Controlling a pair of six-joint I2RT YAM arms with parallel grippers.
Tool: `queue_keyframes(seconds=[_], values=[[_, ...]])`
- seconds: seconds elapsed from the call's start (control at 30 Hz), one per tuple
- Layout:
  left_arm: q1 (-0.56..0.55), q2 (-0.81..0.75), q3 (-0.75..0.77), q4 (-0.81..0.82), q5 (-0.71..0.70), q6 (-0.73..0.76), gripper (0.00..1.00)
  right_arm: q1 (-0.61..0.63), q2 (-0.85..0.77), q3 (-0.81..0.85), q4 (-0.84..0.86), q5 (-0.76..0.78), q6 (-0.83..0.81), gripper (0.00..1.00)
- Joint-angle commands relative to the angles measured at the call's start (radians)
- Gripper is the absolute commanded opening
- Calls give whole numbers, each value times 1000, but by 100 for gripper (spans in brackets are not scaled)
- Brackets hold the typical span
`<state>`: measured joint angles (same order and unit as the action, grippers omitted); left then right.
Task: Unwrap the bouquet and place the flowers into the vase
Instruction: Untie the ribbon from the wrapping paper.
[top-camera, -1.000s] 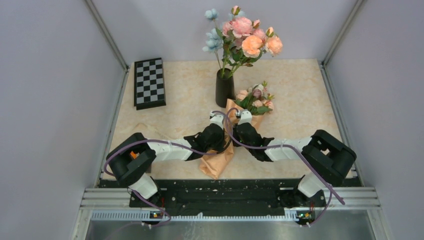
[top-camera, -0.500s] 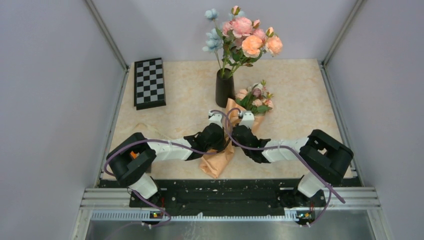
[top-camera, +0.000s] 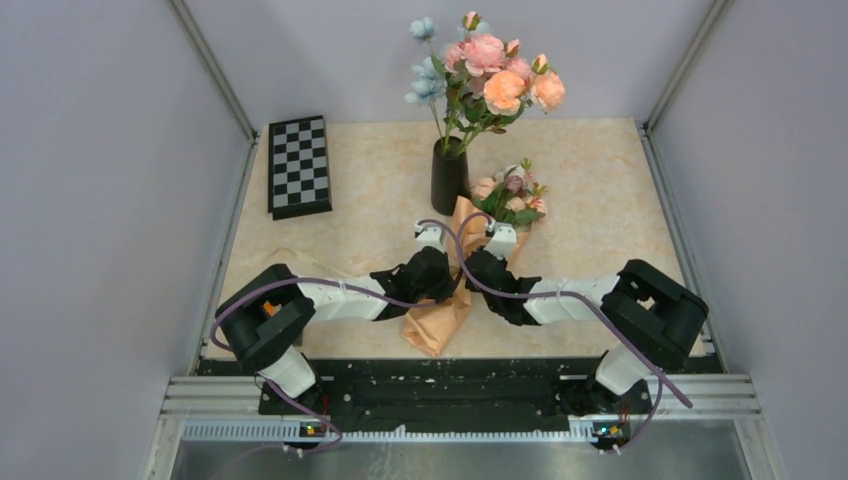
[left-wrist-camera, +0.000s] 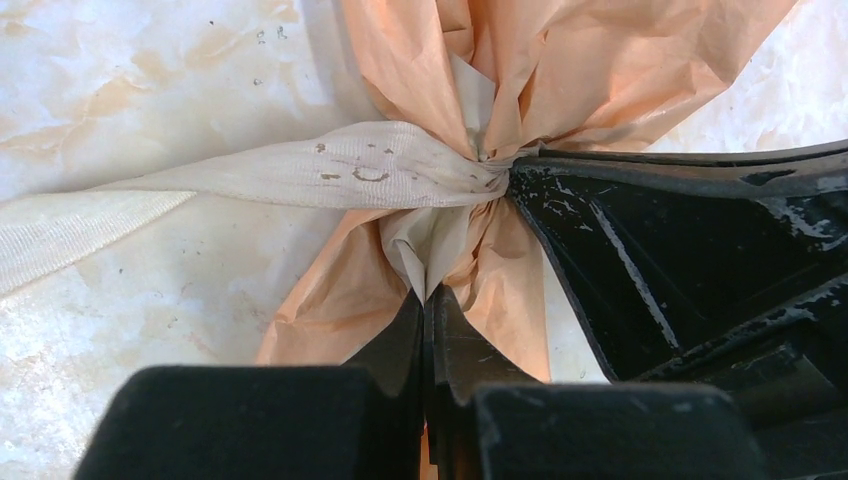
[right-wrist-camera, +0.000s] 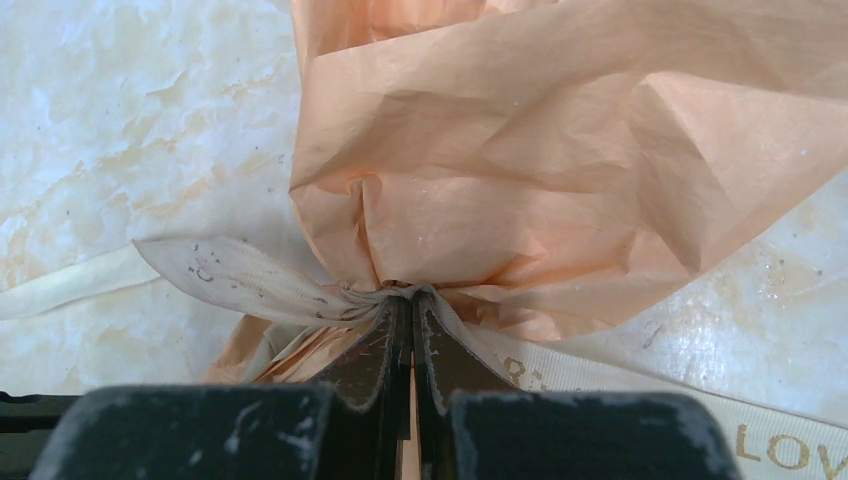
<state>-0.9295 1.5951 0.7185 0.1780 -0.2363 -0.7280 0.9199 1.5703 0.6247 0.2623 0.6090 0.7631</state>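
The bouquet lies on the table, its peach paper cone (top-camera: 435, 325) pointing toward the arms and its flowers (top-camera: 510, 196) resting beside the black vase (top-camera: 449, 185). A cream ribbon (left-wrist-camera: 300, 172) is knotted round the cone's waist. My left gripper (left-wrist-camera: 428, 296) is shut on a pale fold of the wrapping paper (left-wrist-camera: 560, 70) just below the knot. My right gripper (right-wrist-camera: 408, 300) is shut on the ribbon (right-wrist-camera: 230, 275) right at its knot, with the paper (right-wrist-camera: 520, 170) bulging beyond it. From above, the left gripper (top-camera: 447, 286) and the right gripper (top-camera: 478, 278) meet over the cone's middle.
The vase holds a taller bunch of pink, orange and pale-blue flowers (top-camera: 490, 75). A folded checkerboard (top-camera: 298, 165) lies at the back left. Grey walls close in the marble-patterned table (top-camera: 600, 180) on three sides. The right arm's black body (left-wrist-camera: 690, 260) fills the right of the left wrist view.
The right gripper's jaws have closed on the ribbon knot, and its wrist has shifted slightly to the right. The left gripper has stayed shut in place.
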Motion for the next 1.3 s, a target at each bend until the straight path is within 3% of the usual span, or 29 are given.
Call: queue_keyframes(seconds=[0.0,0.63,0.93,1.17,1.27], values=[[0,9,-22,-224,-64,-24,0,-64,-45,-36,-126,207,8,0],[23,10,-47,-221,-63,-59,0,-95,-235,-161,-107,100,67,0],[22,-10,-54,-202,-48,-39,0,-96,-303,-209,8,-10,-35,0],[23,-24,-56,-192,-38,-19,0,-102,-422,-236,9,-138,-152,27],[23,-28,-53,-188,-32,-10,0,-115,-438,-232,-2,-241,-173,32]])
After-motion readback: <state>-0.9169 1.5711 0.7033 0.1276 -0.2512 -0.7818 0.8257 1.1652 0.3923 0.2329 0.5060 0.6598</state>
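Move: The right fingers are shut on the ribbon right at the knot, whose middle lies some 1 cm ahead and 1 cm to their left at about their height. From the same hand the bouquet's flower heads lie about 16 cm ahead and 8 cm to the right, and the vase about 17 cm ahead and 3 cm left. The left hand already pinches the wrapping paper below the knot, which lies about 4 cm ahead and 3 cm to its right. The right hand, shut on the ribbon, draws it off rightwards from the knot by about 8 cm, rising slightly and easing back a couple of centimetres, then opens its fingers, comes off the ribbon and lifts some 4 cm, drifting about 2 cm back to the left. Meanwhile the left hand keeps its shut pinch on the paper just below the knot as an anchor, turning only a few degrees and giving about 1 cm leftwards late on. ##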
